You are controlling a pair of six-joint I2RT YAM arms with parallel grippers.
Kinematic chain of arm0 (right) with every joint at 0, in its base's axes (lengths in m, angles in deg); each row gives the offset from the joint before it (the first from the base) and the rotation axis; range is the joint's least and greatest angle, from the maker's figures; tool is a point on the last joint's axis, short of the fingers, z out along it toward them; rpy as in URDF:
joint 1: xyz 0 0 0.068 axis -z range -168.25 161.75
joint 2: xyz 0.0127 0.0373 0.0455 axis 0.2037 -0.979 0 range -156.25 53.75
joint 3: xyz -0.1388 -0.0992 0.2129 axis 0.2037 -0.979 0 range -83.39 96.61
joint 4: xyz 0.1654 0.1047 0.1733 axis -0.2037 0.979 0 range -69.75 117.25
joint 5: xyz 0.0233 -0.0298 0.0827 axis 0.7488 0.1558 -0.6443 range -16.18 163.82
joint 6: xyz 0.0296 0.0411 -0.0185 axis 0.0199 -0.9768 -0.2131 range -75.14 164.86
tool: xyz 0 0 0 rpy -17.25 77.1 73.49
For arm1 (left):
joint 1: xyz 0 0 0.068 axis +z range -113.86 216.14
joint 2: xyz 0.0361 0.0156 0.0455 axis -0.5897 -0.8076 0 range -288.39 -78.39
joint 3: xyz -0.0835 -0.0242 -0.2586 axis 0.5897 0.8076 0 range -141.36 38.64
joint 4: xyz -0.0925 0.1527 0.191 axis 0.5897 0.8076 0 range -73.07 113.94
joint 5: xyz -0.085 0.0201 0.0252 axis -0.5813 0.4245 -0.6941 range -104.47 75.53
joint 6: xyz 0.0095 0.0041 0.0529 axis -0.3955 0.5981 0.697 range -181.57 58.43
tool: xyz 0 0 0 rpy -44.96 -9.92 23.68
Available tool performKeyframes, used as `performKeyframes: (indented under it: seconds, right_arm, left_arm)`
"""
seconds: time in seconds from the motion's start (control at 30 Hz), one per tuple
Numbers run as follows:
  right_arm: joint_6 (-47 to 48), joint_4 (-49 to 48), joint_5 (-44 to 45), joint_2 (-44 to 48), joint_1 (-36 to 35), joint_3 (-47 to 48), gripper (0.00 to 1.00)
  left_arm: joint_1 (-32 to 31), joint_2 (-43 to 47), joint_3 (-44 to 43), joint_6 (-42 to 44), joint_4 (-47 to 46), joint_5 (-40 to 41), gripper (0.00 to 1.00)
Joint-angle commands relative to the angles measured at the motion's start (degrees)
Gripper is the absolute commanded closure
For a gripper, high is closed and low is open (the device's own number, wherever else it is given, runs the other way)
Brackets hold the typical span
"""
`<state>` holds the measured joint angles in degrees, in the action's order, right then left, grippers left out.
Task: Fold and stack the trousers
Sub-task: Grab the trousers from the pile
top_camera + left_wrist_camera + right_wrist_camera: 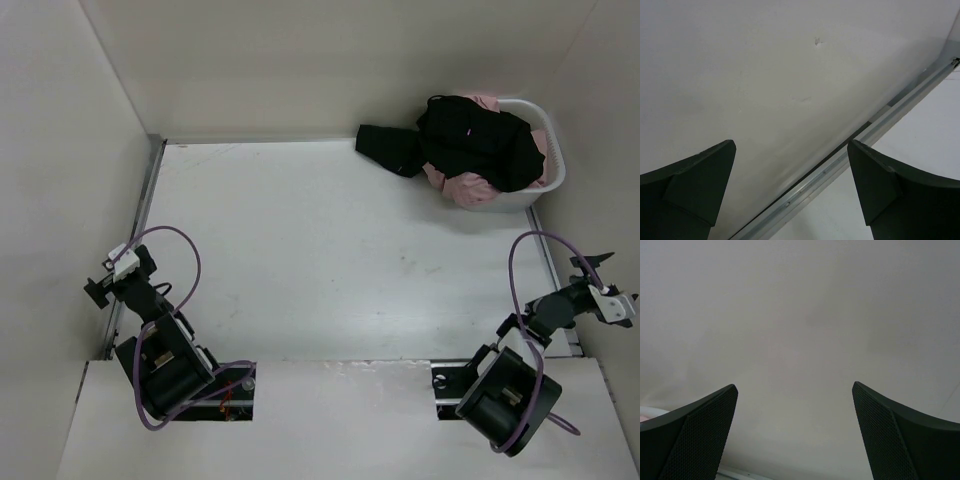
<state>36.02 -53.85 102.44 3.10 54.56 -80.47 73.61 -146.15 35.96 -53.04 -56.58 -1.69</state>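
The black trousers [470, 140] lie bunched in and over the white basket [553, 150] at the far right, one part hanging out onto the table to the left. My left gripper [100, 280] is open and empty at the table's left edge, facing the left wall; its fingers [690, 185] frame bare wall and rail. My right gripper [615, 290] is open and empty at the right edge, facing the right wall; its fingers [900, 435] frame only wall. Both are far from the trousers.
A pale pink garment [465, 188] lies in the basket under the trousers. White walls enclose the table on the left, back and right. A metal rail [850, 155] runs along the left edge. The arm bases stand at the near edge.
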Motion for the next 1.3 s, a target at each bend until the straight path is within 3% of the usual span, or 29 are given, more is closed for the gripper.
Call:
performKeyframes:
  seconds: [0.0,0.17,0.33,0.43,0.5,0.57,0.67,0.73,0.8,0.9,1.0,1.13,1.27]
  right_arm:
    - [-0.7,-3.9,-0.6,1.3,0.4,-4.1,0.00]
    - [-1.4,-8.9,-0.9,0.2,1.3,-5.8,0.00]
    - [2.7,-4.9,-8.9,1.1,1.6,-1.4,0.00]
    - [18.4,5.3,-25.9,12.4,-10.4,7.5,0.00]
    - [26.6,9.9,-32.6,7.8,-21.4,18.6,0.00]
    - [31.6,16.5,-32.0,-1.8,-32.3,31.3,0.00]
    - [37.6,35.3,-21.6,-9.8,-44.2,46.8,0.00]
    - [35.4,38.1,-17.0,-13.4,-48.5,53.7,0.00]
    - [27.8,40.7,-18.2,-17.7,-47.7,60.0,0.00]
    - [21.2,63.3,-21.5,-29.3,-43.3,77.1,0.00]
    - [18.1,85.5,-21.0,-43.3,-42.5,95.5,0.00]
    - [20.3,100.1,-24.0,-55.9,-43.7,108.9,0.00]
    - [21.3,102.2,-23.1,-63.2,-47.1,113.0,0.00]
  left_arm:
    - [0.5,0.4,1.8,-1.3,-12.6,-1.1,0.00]
    - [-1.4,2.7,-0.8,4.0,-10.3,-0.3,0.00]
    - [-20.0,12.8,-14.0,23.0,5.8,1.6,0.00]
    - [-30.6,11.5,-23.3,26.4,15.9,-0.4,0.00]
    - [-37.7,9.7,-29.1,25.9,28.7,-1.3,0.00]
    - [-44.4,6.1,-36.0,22.9,43.5,-2.2,0.00]
    - [-51.0,-0.4,-48.5,15.8,64.8,-8.4,0.00]
    - [-52.4,-4.5,-56.3,11.3,75.3,-14.7,0.00]
    - [-52.2,-9.6,-64.9,5.8,84.5,-23.4,0.00]
    - [-50.9,-16.9,-74.0,0.1,92.7,-33.2,0.00]
    - [-49.8,-22.3,-79.2,0.8,97.5,-41.4,0.00]
    - [-49.5,-25.7,-80.6,2.0,99.8,-41.4,0.00]
    - [-49.8,-26.3,-78.4,5.5,99.9,-36.0,0.00]
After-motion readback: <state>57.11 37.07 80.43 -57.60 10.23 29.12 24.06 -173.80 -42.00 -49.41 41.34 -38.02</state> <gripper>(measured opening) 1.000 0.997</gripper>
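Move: The black trousers heaped in the basket lie about 40 cm ahead of the right hand, 25 to its left and 9 below. The white basket's middle is some 40 cm ahead, 21 left and 17 below; the pink cloth bulging at its near side is 31 ahead, 28 left and 15 below. From the left hand the trousers are roughly 32 cm ahead and 80 to its right, about level. Open right hand sweeps some 45 cm forward and leftward, finally dipping over the trousers; open left swings rightward 40. ##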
